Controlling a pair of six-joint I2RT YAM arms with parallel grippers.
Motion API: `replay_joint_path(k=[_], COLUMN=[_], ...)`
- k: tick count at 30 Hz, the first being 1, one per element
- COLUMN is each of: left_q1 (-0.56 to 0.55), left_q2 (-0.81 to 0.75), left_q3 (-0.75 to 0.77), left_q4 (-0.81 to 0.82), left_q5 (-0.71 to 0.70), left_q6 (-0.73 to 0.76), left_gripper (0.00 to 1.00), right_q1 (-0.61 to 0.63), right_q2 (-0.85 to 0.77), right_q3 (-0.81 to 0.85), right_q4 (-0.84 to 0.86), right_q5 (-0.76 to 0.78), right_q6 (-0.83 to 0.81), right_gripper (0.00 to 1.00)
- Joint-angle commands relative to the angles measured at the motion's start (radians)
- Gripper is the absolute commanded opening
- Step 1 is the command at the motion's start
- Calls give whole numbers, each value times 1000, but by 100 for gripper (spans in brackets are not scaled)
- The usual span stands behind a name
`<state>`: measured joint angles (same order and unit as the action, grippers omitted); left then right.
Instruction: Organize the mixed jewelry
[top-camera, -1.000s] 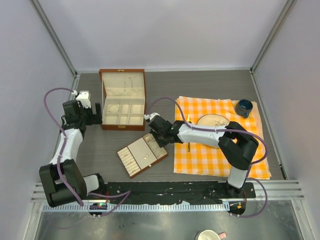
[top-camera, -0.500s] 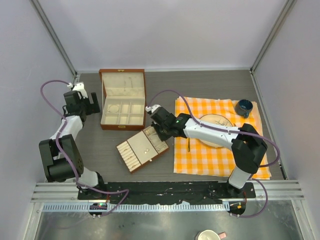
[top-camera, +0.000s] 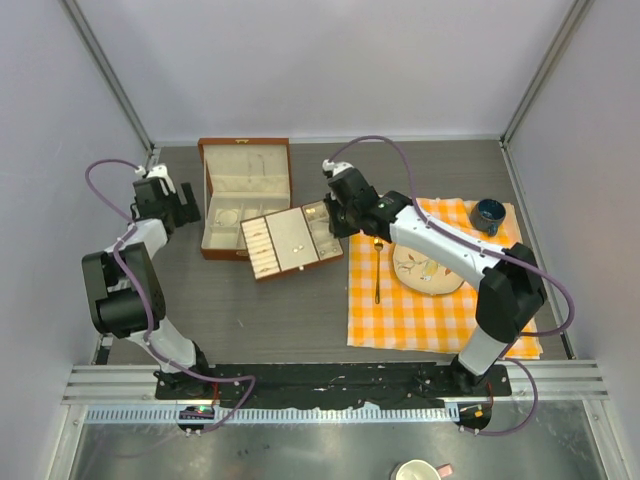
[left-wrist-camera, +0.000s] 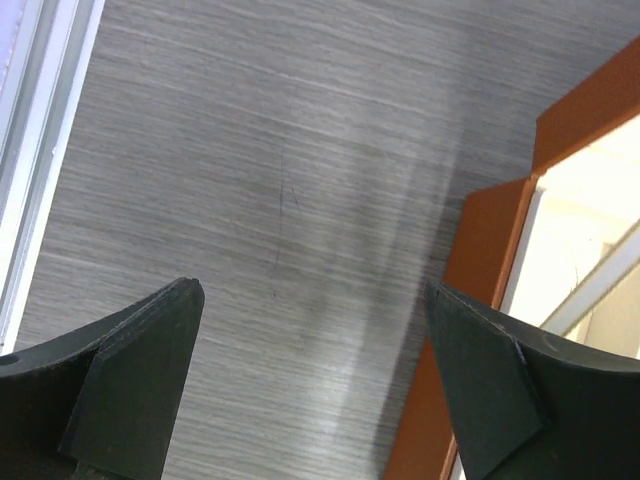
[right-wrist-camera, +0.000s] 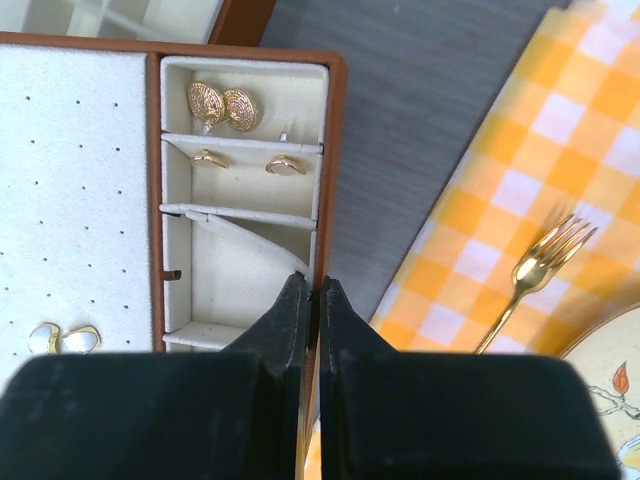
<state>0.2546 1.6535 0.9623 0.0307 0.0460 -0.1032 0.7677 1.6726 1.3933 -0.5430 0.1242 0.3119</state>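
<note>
My right gripper (top-camera: 336, 214) (right-wrist-camera: 315, 287) is shut on the right wall of the brown cream-lined tray (top-camera: 290, 240) (right-wrist-camera: 334, 150). The tray overlaps the front right corner of the open wooden box (top-camera: 245, 150). In the tray's small compartments lie two round gold earrings (right-wrist-camera: 222, 103) and two gold rings (right-wrist-camera: 245, 162). Two pearl-like studs (right-wrist-camera: 62, 338) sit on its perforated pad. A thin silver hoop bracelet (top-camera: 228, 215) lies in a box compartment. My left gripper (top-camera: 188, 208) (left-wrist-camera: 315, 290) stands open and empty over bare table, just left of the box's outer wall (left-wrist-camera: 490, 260).
An orange checked cloth (top-camera: 440, 310) covers the right side, bearing a plate (top-camera: 430, 268), a gold fork (top-camera: 377, 272) (right-wrist-camera: 540, 262) and a dark blue cup (top-camera: 490, 215). Metal frame rails run along the table's left and right edges.
My right arm has carried the tray from the near middle of the table back to the box, turning it. My left arm has drawn back toward the far left, staying open.
</note>
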Motion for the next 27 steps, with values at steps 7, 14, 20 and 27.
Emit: replay_joint_path(k=[7, 14, 20, 27], left_q1=[-32, -52, -70, -123], left_q2=[74, 140, 201, 183], left_q3=[111, 197, 259, 231], left_q4=[-29, -166, -250, -267], left_q5=[-38, -37, -3, 8], left_q6=[-24, -18, -10, -12], left_gripper=[97, 96, 96, 96], right_q1=[-48, -74, -82, -93], right_q2=[48, 99, 125, 144], right_q3=[168, 213, 253, 271], right_q4=[132, 141, 141, 143], right_q5=[5, -8, -5, 5], right_q6=[92, 104, 116, 131], right_gripper=[1, 1, 1, 1])
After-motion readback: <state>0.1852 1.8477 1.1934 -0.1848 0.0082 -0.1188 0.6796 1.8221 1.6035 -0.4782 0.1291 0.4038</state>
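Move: The right hand pinches the right end rim of the raised jewelry tray; the open jewelry box that the tray is taken to has its middle some 23 cm to the hand's left, 7 cm ahead and 10 cm below. The fork lies about 11 cm right and 3 cm back, the plate 25 cm right and 2 cm back, both some 13 cm lower. From the left hand, the box's middle is about 17 cm right, 4 cm back and 3 cm lower. Keeping its pinch on the tray's right rim, the right hand carries the tray forward about 7 cm over the box, rising, dipping a couple of centimetres and rising again to end some 3 cm higher, while it turns about 10 degrees clockwise to bring the tray squarer to the box. The left hand, fingers wide open, edges 2 to 3 cm down, forward and to its right, tipping its fingers down about 10 degrees, its right finger closing in on the box's left wall; whether it touches can't be clearly seen. ##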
